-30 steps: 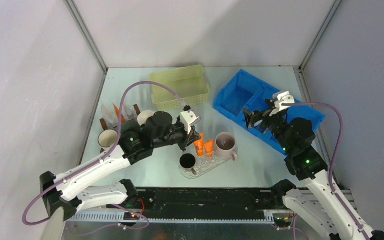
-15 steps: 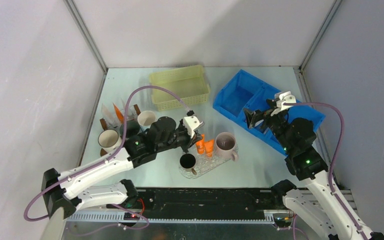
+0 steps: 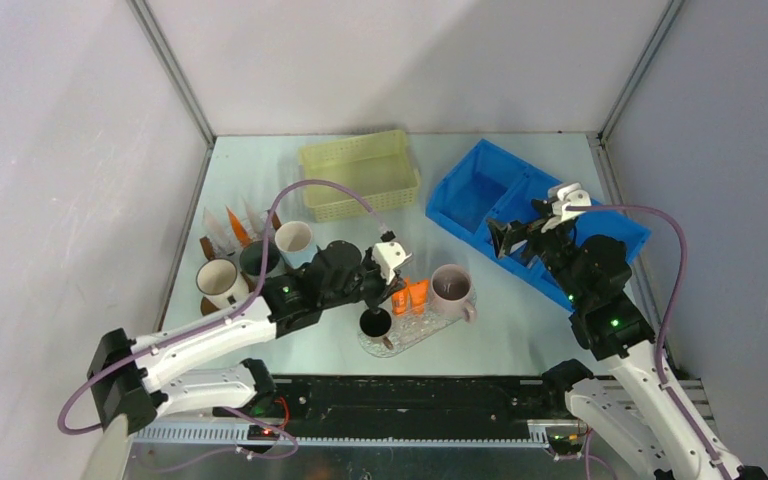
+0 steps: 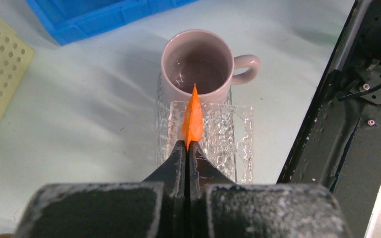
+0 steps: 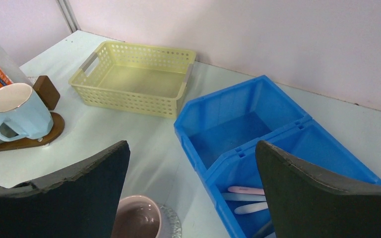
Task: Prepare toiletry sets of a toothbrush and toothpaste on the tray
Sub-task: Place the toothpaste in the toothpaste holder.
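My left gripper (image 3: 392,285) (image 4: 186,144) is shut on an orange toothpaste tube (image 4: 192,119), held edge-on just above the clear glass tray (image 4: 228,134) (image 3: 415,328). In the top view a second orange tube (image 3: 419,293) stands right beside the held one. A pink mug (image 4: 197,69) (image 3: 450,285) stands at the tray's far end and a black mug (image 3: 375,322) at its near end. My right gripper (image 3: 520,235) (image 5: 191,148) hangs open and empty over the blue bin (image 5: 258,114). Pale pink and white toothbrushes (image 5: 245,190) lie in the bin's nearer compartment.
A yellow perforated basket (image 3: 360,172) sits at the back, left of the blue bin (image 3: 480,195). At the left stand more mugs (image 3: 218,277) (image 3: 293,237) on wooden coasters, with upright tubes (image 3: 232,225) behind them. A light blue mug (image 5: 17,111) shows in the right wrist view.
My left arm has moved down, carrying the orange tube closer over the tray. The right arm has stayed where it was.
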Controlling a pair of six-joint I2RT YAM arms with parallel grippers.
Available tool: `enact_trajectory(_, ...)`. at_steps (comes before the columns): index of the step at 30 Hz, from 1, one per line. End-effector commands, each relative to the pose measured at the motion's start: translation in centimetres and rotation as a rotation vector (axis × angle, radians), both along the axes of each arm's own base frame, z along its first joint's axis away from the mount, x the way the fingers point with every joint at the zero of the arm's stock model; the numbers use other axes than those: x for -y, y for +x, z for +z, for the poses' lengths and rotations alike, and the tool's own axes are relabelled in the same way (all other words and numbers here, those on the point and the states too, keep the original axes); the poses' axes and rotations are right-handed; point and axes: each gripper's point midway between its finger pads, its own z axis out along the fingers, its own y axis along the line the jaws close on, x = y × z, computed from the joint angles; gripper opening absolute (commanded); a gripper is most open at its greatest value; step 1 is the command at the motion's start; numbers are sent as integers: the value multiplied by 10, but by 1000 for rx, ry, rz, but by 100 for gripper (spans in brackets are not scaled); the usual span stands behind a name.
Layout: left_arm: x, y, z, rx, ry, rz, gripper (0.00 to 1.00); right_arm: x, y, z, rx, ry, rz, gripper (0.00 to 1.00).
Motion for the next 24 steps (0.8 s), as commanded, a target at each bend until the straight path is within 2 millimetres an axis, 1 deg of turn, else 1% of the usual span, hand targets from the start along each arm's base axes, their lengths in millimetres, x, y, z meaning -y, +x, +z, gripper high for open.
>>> enact_trajectory(1,12,1,7,36,-54,-34,0,-2,2,6,25,26,12,100)
enact_trajectory(6,17,2,-6,32,-53,-40,0,-2,4,0,14,23,9,99)
enact_trajectory(7,16,1,-12,25,-43,-41,0,-2,4,-1,13,23,9,99)
enact_trajectory(8,19,3,-10,35,-59,-41,0,-2,5,-2,10,21,9,99)
enact_trajectory(13,20,3,-22,21,-47,-45,2,0,7,-5,0,16,1,99)
enact_trajectory(15,19,2,-23,20,-47,-44,7,1,7,-6,-2,14,1,99)
enact_trajectory(20,14,1,-25,19,-39,-36,27,2,9,-8,-8,11,-5,99)
enact_trajectory(21,12,1,-24,21,-38,-31,29,3,9,-8,-10,10,-7,99)
enact_trajectory(24,10,2,-21,29,-37,-20,44,7,12,-10,-21,17,-34,99)
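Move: My left hand already has the second orange toothpaste tube hanging over its place in the clear toothpaste holder, which lies nearly straight beneath, about 1 cm to the right and 10 cm below. The first tube stands there 4 cm to my right and 2 cm ahead; the pink mug is about 10 cm right and 3 cm ahead, the black cup 4 cm left and 3 cm back. From my right hand that place is roughly 18 cm left, 9 cm back and 20 cm down. I lower the tube almost straight down with my left hand, about 4.5 cm, into the clear holder between the first tube and the black cup, the wrist hardly turning. At the bottom I stop and spread my fingers to about a third open, letting go of the tube, and just begin to ease back up. My right hand, empty and wide open, sinks about 2 cm. ##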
